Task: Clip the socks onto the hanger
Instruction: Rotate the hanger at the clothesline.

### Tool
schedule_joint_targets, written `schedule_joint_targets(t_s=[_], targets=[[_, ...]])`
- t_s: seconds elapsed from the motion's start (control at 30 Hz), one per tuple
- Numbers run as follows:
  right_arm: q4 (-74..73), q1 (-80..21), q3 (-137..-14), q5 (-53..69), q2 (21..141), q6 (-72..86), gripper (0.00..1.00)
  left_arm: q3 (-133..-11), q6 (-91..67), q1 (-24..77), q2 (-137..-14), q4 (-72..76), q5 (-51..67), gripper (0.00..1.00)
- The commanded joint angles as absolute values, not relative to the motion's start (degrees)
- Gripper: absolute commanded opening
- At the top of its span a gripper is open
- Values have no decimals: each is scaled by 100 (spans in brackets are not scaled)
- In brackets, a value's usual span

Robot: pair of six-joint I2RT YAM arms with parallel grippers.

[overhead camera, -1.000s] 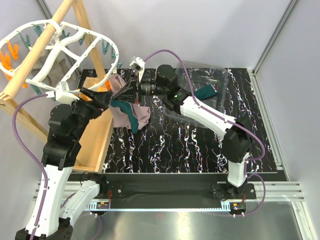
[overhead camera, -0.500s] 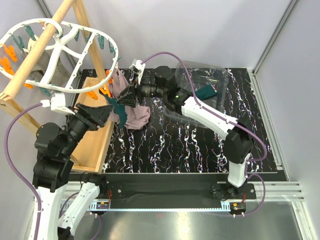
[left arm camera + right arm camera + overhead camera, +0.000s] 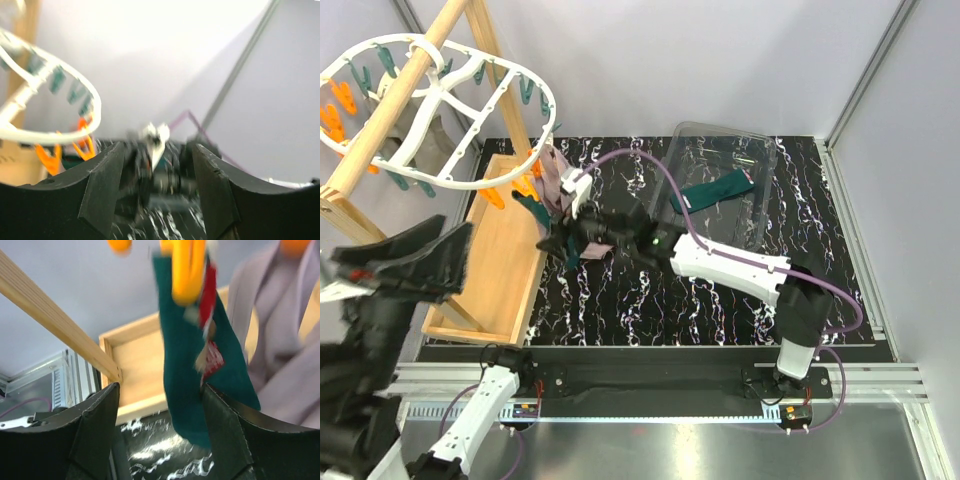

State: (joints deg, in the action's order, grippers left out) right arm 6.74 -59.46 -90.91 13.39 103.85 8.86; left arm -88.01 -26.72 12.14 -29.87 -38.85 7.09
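The white oval hanger (image 3: 450,183) hangs from the wooden pole at the far left, with teal and orange pegs round its rim. One teal sock (image 3: 187,370) with a red-and-white figure dangles from an orange peg (image 3: 187,270). My right gripper (image 3: 160,390) is open below it, and the sock's lower end hangs loose just inside the right finger. From above, that sock (image 3: 534,210) shows beside the right gripper (image 3: 560,243). A second teal sock (image 3: 718,188) lies in the clear bin. My left gripper (image 3: 450,255) is open and empty, raised near the camera. Its blurred wrist view shows the hanger (image 3: 96,107) at left.
A mauve cloth (image 3: 280,330) hangs on pegs right of the clipped sock. A wooden tray (image 3: 500,260) lies under the hanger, with the wooden pole frame (image 3: 390,110) slanting above it. The clear bin (image 3: 760,150) stands at the back right of the black marbled table (image 3: 700,300).
My right gripper opened off the sock and dropped lower; the sock stays on its orange peg. My left arm pulled back from the hanger, up toward the camera. The hanger swung slightly.
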Motion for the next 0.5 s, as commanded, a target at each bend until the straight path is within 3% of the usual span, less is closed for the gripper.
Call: schedule_joint_targets(t_s=[0.0, 0.1, 0.33, 0.47], targets=[[1080, -6064, -8544, 37, 9941, 1352, 73, -9332, -1960, 1327, -2953, -4131, -34, 61], [1177, -6099, -8254, -158, 9967, 1696, 77, -9387, -1951, 1345, -2804, -4096, -342, 60], [1880, -6416, -7691, -817, 9923, 2039, 77, -9027, -2285, 1353, -2356, -4341, -264, 61], [2187, -6574, -7550, -1492, 10142, 2293, 72, -8624, -2732, 1450, -2040, -4438, -229, 60]])
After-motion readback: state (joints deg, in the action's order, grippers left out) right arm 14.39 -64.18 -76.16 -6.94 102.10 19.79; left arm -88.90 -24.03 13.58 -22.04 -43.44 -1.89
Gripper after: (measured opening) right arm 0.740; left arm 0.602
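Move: The sock just clipped hangs about 5 cm to the left of the right hand's open fingers and some 3 cm ahead, its middle about 2 cm above them. Its orange clips are roughly 8 cm above that hand, 4 cm ahead and 5 cm left; the pink cloth hangs about 10 cm ahead and 3 cm left, 5 cm lower. From the left hand, the hanger's near rim is some 16 cm ahead, 10 cm left and 8 cm below. Downward by about 8 cm goes the open, empty right hand, beside the hanging sock towards its lower end, while its left-pointing fingers swing some 15 degrees clockwise, more forward, and stay open. The left hand, also empty and open, backs off from the hanger's near side and shifts left, some 6 cm in all, first rising a little and then sinking again. ##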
